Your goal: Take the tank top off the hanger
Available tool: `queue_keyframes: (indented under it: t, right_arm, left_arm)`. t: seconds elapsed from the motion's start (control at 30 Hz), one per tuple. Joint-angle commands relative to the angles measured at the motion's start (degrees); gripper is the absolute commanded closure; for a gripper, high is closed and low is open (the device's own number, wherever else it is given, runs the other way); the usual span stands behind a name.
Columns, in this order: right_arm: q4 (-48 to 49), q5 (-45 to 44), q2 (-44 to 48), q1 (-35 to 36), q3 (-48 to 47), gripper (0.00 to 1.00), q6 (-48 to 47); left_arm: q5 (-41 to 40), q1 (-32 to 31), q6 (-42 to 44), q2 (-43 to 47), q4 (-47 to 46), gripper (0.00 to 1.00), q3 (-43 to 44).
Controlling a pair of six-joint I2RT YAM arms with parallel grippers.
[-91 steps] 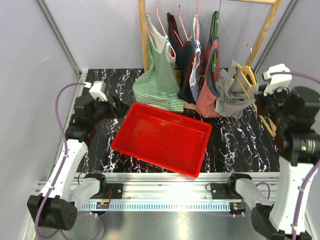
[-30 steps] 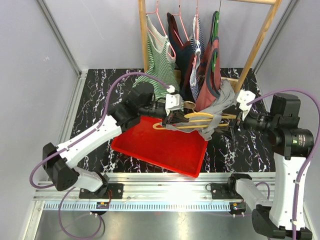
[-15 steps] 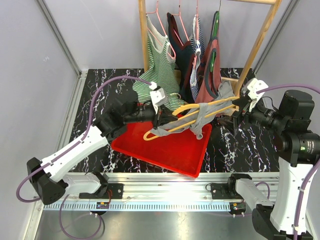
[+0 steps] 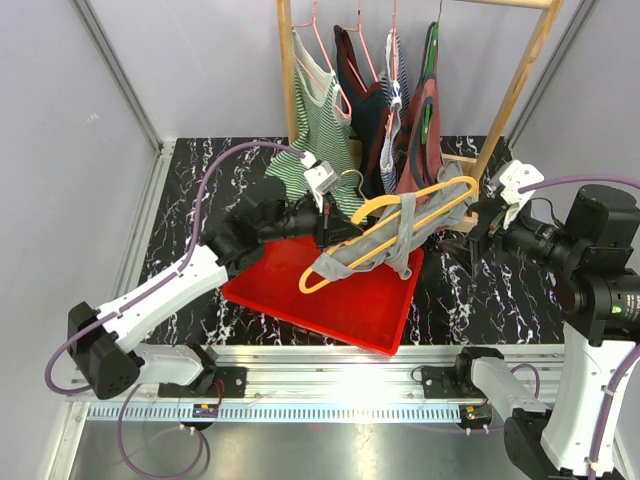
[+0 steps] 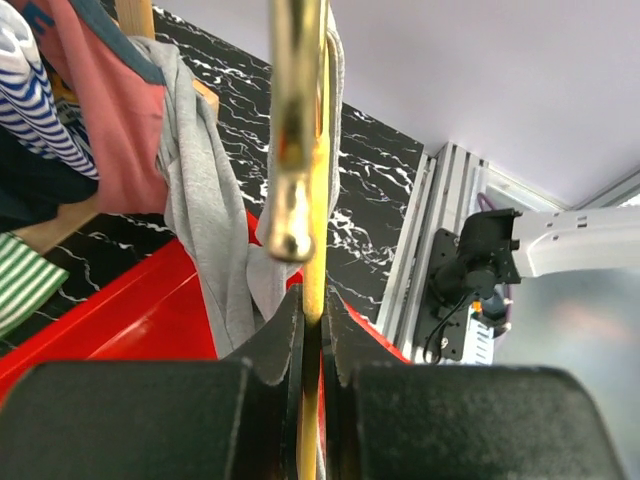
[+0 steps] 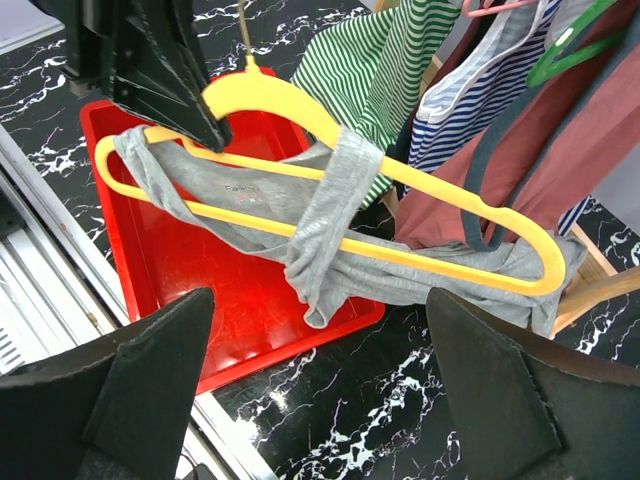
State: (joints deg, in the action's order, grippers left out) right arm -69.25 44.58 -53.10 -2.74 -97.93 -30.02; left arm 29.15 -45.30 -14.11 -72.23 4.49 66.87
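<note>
A yellow hanger (image 4: 420,208) hangs tilted in the air above the red tray (image 4: 300,300), its right end higher. The grey tank top (image 4: 385,255) is wound round its bars and droops below them. My left gripper (image 4: 335,228) is shut on the hanger near its hook. In the left wrist view the thin yellow bar (image 5: 312,200) is pinched between the fingers, with grey cloth (image 5: 205,230) beside it. My right gripper (image 4: 478,232) stands open just past the hanger's right end and touches nothing. Its wrist view shows hanger (image 6: 420,180) and tank top (image 6: 330,230) beyond its gripper (image 6: 320,300).
A wooden rack (image 4: 288,60) at the back carries several hung garments: a green striped top (image 4: 320,130), dark and blue-striped ones, and a pink one (image 4: 415,165) close behind the hanger's right end. The tray lies on black marbled table (image 4: 500,290).
My right gripper has opened wide and now stands to the right of the hanger. The left gripper has swung the hanger so its right end rose.
</note>
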Motion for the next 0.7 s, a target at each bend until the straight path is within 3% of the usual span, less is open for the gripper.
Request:
queue_keyframes:
  t: [0.0,0.27,0.5,0.67]
  right_arm:
    - [-0.62,-0.10,-0.42,0.19,-1.82,0.05,0.40]
    - [2.54,-3.89,-2.18,0.19,-3.59,0.03,2.95]
    - [11.32,-2.83,-3.76,0.19,8.35,0.04,9.35]
    - [18.26,-5.64,-5.96,0.28,11.35,0.09,12.79]
  left_arm:
    - [0.56,0.12,-4.78,-1.42,-7.56,1.00,2.29]
    - [3.20,0.12,-8.12,-4.41,-11.17,1.00,4.23]
    - [4.08,0.21,-15.24,-7.13,-16.00,1.00,7.21]
    - [4.78,0.12,-18.85,-9.33,-16.88,1.00,9.59]
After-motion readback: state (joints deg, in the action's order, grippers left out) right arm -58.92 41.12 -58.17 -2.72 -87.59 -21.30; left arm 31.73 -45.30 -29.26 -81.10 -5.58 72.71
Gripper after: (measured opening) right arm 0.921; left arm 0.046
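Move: The grey tank top is draped over the yellow hanger already held in the left hand. From the open right hand, the garment's middle lies about 12 cm left, 3 cm ahead and some 7 cm lower. From the same hand, the hanging red top's middle is roughly 20 cm ahead and 8 cm left, near its height, and the red tray's about 27 cm left, 9 cm back and 35 cm down. From the left hand, the tank top lies about 9 cm right, level fore and aft, 3 cm lower. Keeping its pinch on the hanger near the neck, the left hand carries it about 4 cm right towards the right hand and slightly forward, dipping a little, then lifting to end higher, fingers tipping up some 10 degrees. The wide-open right hand barely stirs at first, then swoops about 6 cm forward and 5 cm down towards the tank top, fingers tipping downward around the fabric draped on the bars; no grip yet. ##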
